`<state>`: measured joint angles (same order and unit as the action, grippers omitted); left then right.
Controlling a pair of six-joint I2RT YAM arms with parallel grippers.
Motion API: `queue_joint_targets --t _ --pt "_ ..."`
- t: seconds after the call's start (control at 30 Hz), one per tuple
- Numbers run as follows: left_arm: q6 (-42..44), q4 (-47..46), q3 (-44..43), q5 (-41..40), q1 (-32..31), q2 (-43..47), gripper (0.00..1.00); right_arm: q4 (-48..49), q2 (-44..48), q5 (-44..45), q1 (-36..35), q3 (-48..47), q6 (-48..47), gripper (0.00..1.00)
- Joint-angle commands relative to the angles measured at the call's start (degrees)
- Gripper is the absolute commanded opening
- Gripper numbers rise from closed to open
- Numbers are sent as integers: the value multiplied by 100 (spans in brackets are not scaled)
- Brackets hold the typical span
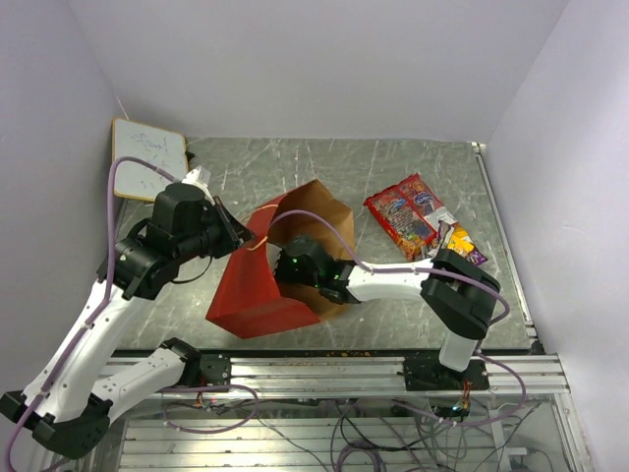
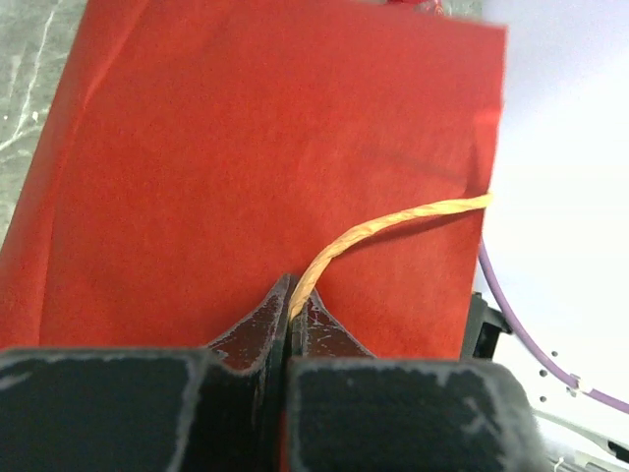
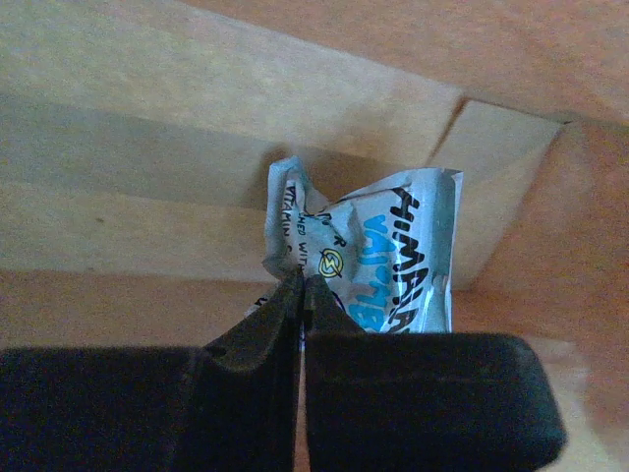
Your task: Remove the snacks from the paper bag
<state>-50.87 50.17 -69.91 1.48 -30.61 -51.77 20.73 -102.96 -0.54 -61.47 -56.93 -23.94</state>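
The red paper bag [image 1: 257,295] lies on its side, its brown kraft mouth [image 1: 319,208] facing the back right. My left gripper [image 1: 239,233] is shut on the bag's twisted paper handle [image 2: 393,218], its tips [image 2: 292,300] pinching the loop over the red outer wall [image 2: 265,157]. My right gripper [image 1: 295,264] reaches inside the bag. In the right wrist view its tips [image 3: 303,285] are shut on the crumpled edge of a silvery-blue packet [image 3: 393,258] against the brown inner wall [image 3: 147,197]. Red printed snack bags [image 1: 403,211] and small yellow and purple packs [image 1: 462,246] lie on the table to the right.
A white board [image 1: 149,157] leans at the back left corner. White walls close in on the left, back and right. A metal rail [image 1: 324,369] runs along the near edge by the arm bases.
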Motion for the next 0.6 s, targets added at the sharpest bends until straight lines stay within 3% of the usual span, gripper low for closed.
queue_joint_targets --t 0.0,0.17,0.3,0.57 --pt "-63 -433 -75 8 -41 -210 7 -642 442 74 9 98 261 0" --pt "-5 -675 -117 152 -42 -554 7 -1911 406 70 173 -214 87 0" --pt "61 -820 -439 196 -40 -781 7 -2292 569 238 276 98 -96 0" --pt "159 -1195 -984 211 -36 -830 7 -3152 451 319 294 -186 -487 0"
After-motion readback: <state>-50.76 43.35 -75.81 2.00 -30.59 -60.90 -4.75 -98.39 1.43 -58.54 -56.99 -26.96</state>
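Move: The right hand, fingers pointing left inside the tilted paper bag, already holds the pale snack pack. From it, the red snack packets lie about 33 cm right and 14 cm ahead, with the yellow candy bag roughly 45 cm right and 5 cm ahead, both some 8 cm lower. The left hand already grips a handle; from it the paper bag's middle is about 2 cm ahead, 5 cm right and 18 cm down, and the snack pack 4 cm ahead, 1 cm right and 20 cm down. Rightward by about 8 cm and down some 4, the right hand draws the snack pack towards the red packets on the table, its fingers keeping their pinch and tipping some 20 degrees more downward. The left hand keeps its hold on the handle and carries it forward and to the right, about 5 cm in all, dipping slightly before it rises above its starting height. ##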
